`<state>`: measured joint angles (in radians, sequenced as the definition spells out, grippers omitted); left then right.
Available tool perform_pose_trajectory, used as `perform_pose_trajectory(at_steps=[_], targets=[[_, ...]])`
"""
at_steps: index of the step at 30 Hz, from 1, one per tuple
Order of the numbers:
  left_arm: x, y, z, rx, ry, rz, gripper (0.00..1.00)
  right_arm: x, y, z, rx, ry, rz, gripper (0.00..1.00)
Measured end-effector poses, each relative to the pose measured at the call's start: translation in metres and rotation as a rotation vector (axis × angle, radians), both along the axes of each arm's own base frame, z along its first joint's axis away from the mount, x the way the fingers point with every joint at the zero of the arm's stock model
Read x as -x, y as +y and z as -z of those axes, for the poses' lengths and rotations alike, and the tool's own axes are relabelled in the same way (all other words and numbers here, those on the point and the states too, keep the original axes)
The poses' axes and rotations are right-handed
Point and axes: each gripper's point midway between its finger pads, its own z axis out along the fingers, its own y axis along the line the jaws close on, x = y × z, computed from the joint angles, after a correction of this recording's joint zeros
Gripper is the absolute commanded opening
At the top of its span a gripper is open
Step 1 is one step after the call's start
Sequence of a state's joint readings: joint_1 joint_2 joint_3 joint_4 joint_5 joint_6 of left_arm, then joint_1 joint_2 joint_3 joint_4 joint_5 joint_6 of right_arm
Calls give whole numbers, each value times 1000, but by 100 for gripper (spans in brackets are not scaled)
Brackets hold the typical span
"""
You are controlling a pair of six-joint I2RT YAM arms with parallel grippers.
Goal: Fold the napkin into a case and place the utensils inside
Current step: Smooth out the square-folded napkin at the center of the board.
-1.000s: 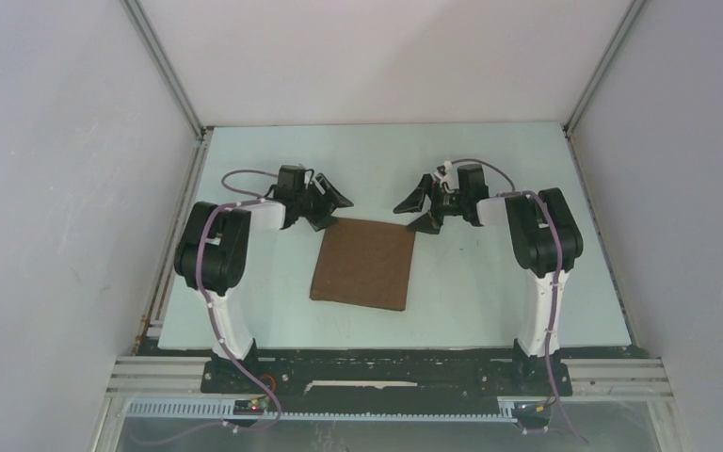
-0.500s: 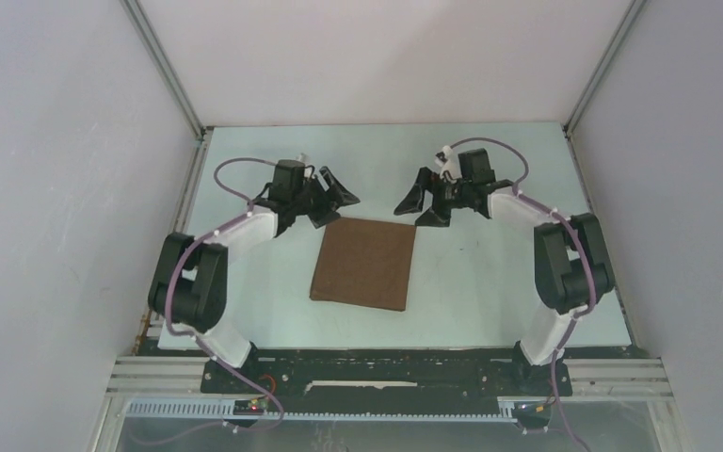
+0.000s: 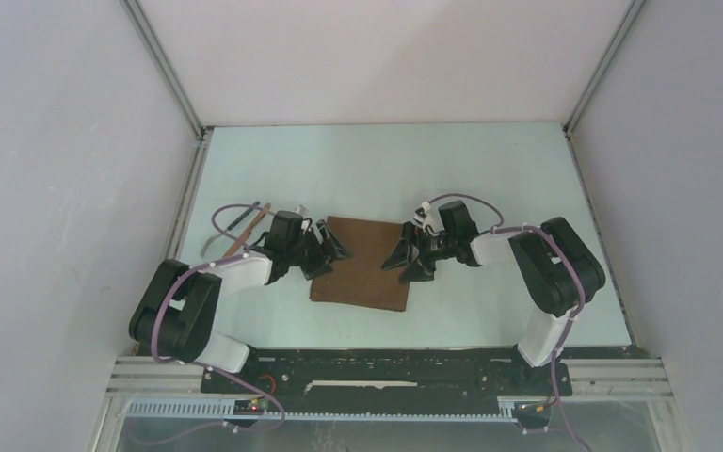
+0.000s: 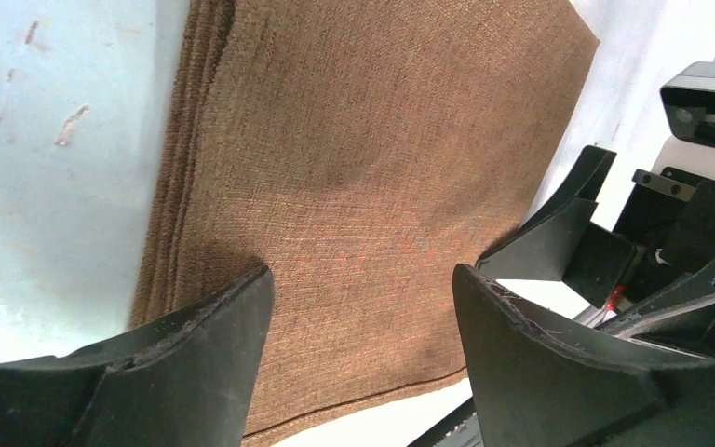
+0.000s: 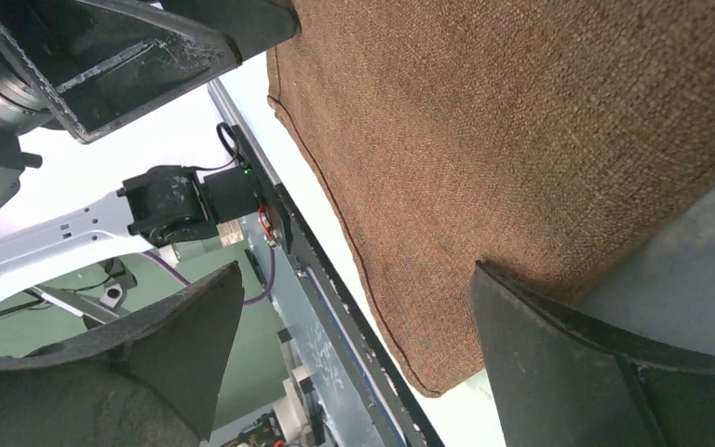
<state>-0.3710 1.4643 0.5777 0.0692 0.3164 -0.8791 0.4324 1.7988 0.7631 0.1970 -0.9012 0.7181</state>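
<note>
The brown napkin (image 3: 362,266) lies folded into a flat rectangle at the middle of the table, its layered edge showing in the left wrist view (image 4: 372,177). My left gripper (image 3: 326,252) hovers open over the napkin's left edge, fingers (image 4: 200,358) spread above the cloth with nothing between them. My right gripper (image 3: 405,261) is open at the napkin's right edge, about halfway along it. The utensils (image 3: 245,219), two slim pieces, lie on the table at the far left behind my left arm. No case shows.
The pale table (image 3: 490,169) is walled in by grey panels on three sides. Its near edge carries a black rail (image 3: 386,369), seen close below the napkin's corner in the right wrist view. Both grippers face each other across the cloth.
Both arms pulled back from the napkin's far corners toward its middle sides. The left arm's move uncovered the utensils. The napkin has not shifted.
</note>
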Motion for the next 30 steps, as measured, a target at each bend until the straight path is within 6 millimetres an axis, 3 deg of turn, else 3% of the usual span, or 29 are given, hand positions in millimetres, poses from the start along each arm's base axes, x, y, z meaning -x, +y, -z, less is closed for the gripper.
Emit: perform_pose_trajectory(at_steps=[3, 6, 10, 13, 18, 21, 27, 30], targets=[[0, 5, -1, -19, -19, -1, 81, 2, -1, -3, 7, -19, 7, 100], [4, 15, -4, -67, -37, -9, 82, 4, -4, -19, 10, -59, 17, 100], [12, 23, -24, -87, -85, -1, 82, -6, -5, -44, -19, -128, 29, 100], [17, 23, -40, -72, -122, 16, 82, -21, -6, -49, -35, -144, 50, 100], [30, 12, -52, -36, -132, 72, 82, -62, -14, -32, -55, -118, 107, 100], [42, 4, -52, -23, -126, 112, 82, -81, -21, -5, -48, -68, 136, 100], [56, -1, -45, -25, -95, 148, 82, -88, -22, -2, -49, -46, 108, 100], [55, 1, -39, -40, -81, 141, 82, -81, -22, -7, -5, -61, 100, 100]])
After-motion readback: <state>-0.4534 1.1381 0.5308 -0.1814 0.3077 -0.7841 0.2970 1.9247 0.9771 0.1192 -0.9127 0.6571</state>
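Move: The folded napkin's middle is roughly 8 cm to the left hand's right and 2 cm ahead; its near-left corner is about 9 cm back and 4 cm left. From the right hand the middle is 6 cm left and 3 cm ahead, the far-right corner some 13 cm ahead and 5 cm right; all this lies about 2 cm below the hands. The brown knife is about 18 cm left and 10 cm ahead of the left hand. On the napkin's right side, the right hand lifts about 5 cm, swings forward some 8 cm towards the far-right corner and comes back down on the cloth with fingers wide, drifting slightly right. The left hand slides a little left at the left edge, lifts off about 5 cm, then draws back over 5 cm towards the near-left corner, sinking slightly, still open. ##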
